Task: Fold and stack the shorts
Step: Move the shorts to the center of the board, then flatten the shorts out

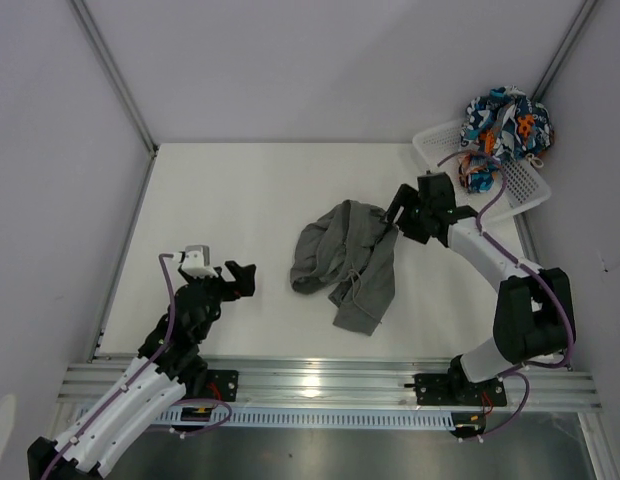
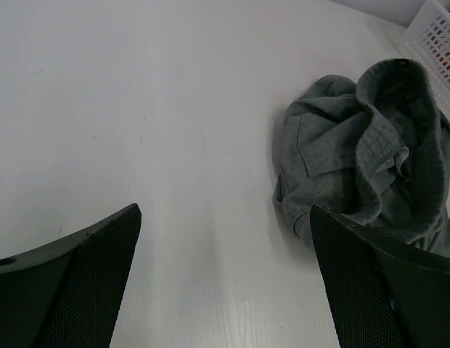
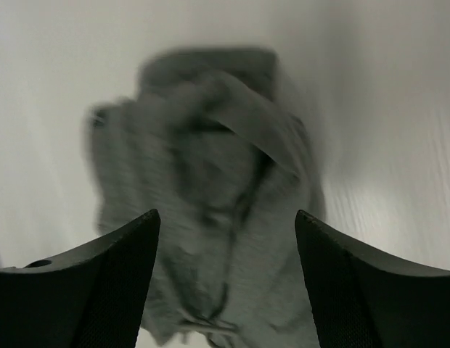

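Observation:
The dark grey shorts (image 1: 348, 262) lie crumpled in the middle of the white table. My right gripper (image 1: 394, 214) hovers at their upper right edge, jaws open. In the right wrist view the grey shorts (image 3: 210, 145) look blurred beneath the right gripper (image 3: 226, 217), with no cloth pinched between its fingers. My left gripper (image 1: 242, 278) stands open over bare table, left of the shorts. In the left wrist view the left gripper (image 2: 225, 210) is empty, with the grey shorts (image 2: 356, 159) ahead to the right. The patterned shorts (image 1: 505, 125) sit bunched in the basket.
A white mesh basket (image 1: 445, 145) stands tilted in the back right corner; its wall (image 2: 443, 32) also shows in the left wrist view. Grey walls close in the table on three sides. A metal rail (image 1: 320, 380) runs along the near edge.

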Robot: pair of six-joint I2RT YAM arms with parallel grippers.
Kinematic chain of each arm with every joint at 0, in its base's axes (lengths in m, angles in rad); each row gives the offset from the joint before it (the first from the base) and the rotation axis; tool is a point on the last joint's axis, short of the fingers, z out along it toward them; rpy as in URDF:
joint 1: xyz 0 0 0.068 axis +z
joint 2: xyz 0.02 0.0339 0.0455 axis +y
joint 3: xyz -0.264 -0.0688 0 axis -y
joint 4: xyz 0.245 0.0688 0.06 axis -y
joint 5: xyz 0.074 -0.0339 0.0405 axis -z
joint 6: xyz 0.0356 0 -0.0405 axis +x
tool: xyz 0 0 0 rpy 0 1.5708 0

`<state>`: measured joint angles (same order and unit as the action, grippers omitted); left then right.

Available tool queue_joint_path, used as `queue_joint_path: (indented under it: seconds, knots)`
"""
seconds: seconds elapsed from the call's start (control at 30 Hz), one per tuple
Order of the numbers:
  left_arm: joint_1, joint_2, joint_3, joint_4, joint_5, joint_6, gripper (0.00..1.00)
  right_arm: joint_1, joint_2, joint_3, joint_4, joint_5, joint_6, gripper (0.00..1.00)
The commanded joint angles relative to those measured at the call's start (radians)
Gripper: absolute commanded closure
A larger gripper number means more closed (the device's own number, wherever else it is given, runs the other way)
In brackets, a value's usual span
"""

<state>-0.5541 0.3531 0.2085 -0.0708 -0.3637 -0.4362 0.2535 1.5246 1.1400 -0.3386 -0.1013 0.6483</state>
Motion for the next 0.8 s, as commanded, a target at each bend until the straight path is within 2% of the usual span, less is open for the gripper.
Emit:
queue_joint_path:
  seconds: [0.0,0.13,0.23,0.43,0.63,0.77]
  knots:
    - [0.006,0.01,0.017,0.019,-0.006,-0.003,0.01,0.076,-0.082,-0.06,0.018,0.131,-0.056,0.21]
    - [0.006,0.041,0.022,0.038,0.02,0.001,0.01,0.193,-0.075,-0.082,-0.002,0.25,-0.119,0.2]
    - [0.006,0.081,0.022,0.069,0.09,0.014,0.01,0.24,-0.055,-0.077,0.001,0.311,-0.144,0.22]
    - [0.006,0.265,0.035,0.187,0.276,0.001,0.01,0.315,-0.067,-0.048,0.053,0.41,-0.2,0.23]
    - [0.006,0.432,0.06,0.333,0.48,-0.03,0.01,0.386,0.129,0.215,-0.097,0.554,-0.332,0.23]
    - [0.006,0.503,0.081,0.339,0.534,-0.041,0.01,0.392,0.244,0.377,-0.169,0.571,-0.369,0.24]
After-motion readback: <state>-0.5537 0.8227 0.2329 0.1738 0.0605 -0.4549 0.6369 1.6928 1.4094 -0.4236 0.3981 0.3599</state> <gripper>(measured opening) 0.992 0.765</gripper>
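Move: The gray shorts lie crumpled on the board, their middle about 11 cm to the right hand's left, 10 cm back towards the base and some 12 cm below. From that hand the white basket stands roughly 25 cm right and 11 cm ahead, the patterned cloth in it about 31 cm right and 20 cm ahead. From the left hand the shorts' middle is about 24 cm right, 5 cm ahead and 10 cm lower. Over the shorts, the open right hand first dips back and down about 5 cm, then sweeps left and forward while rising past its starting height to their far edge, its left side rolling down some 30 degrees. Towards their left, near side, the open left hand slides right about 8 cm while sinking, turning clockwise and tipping down. ##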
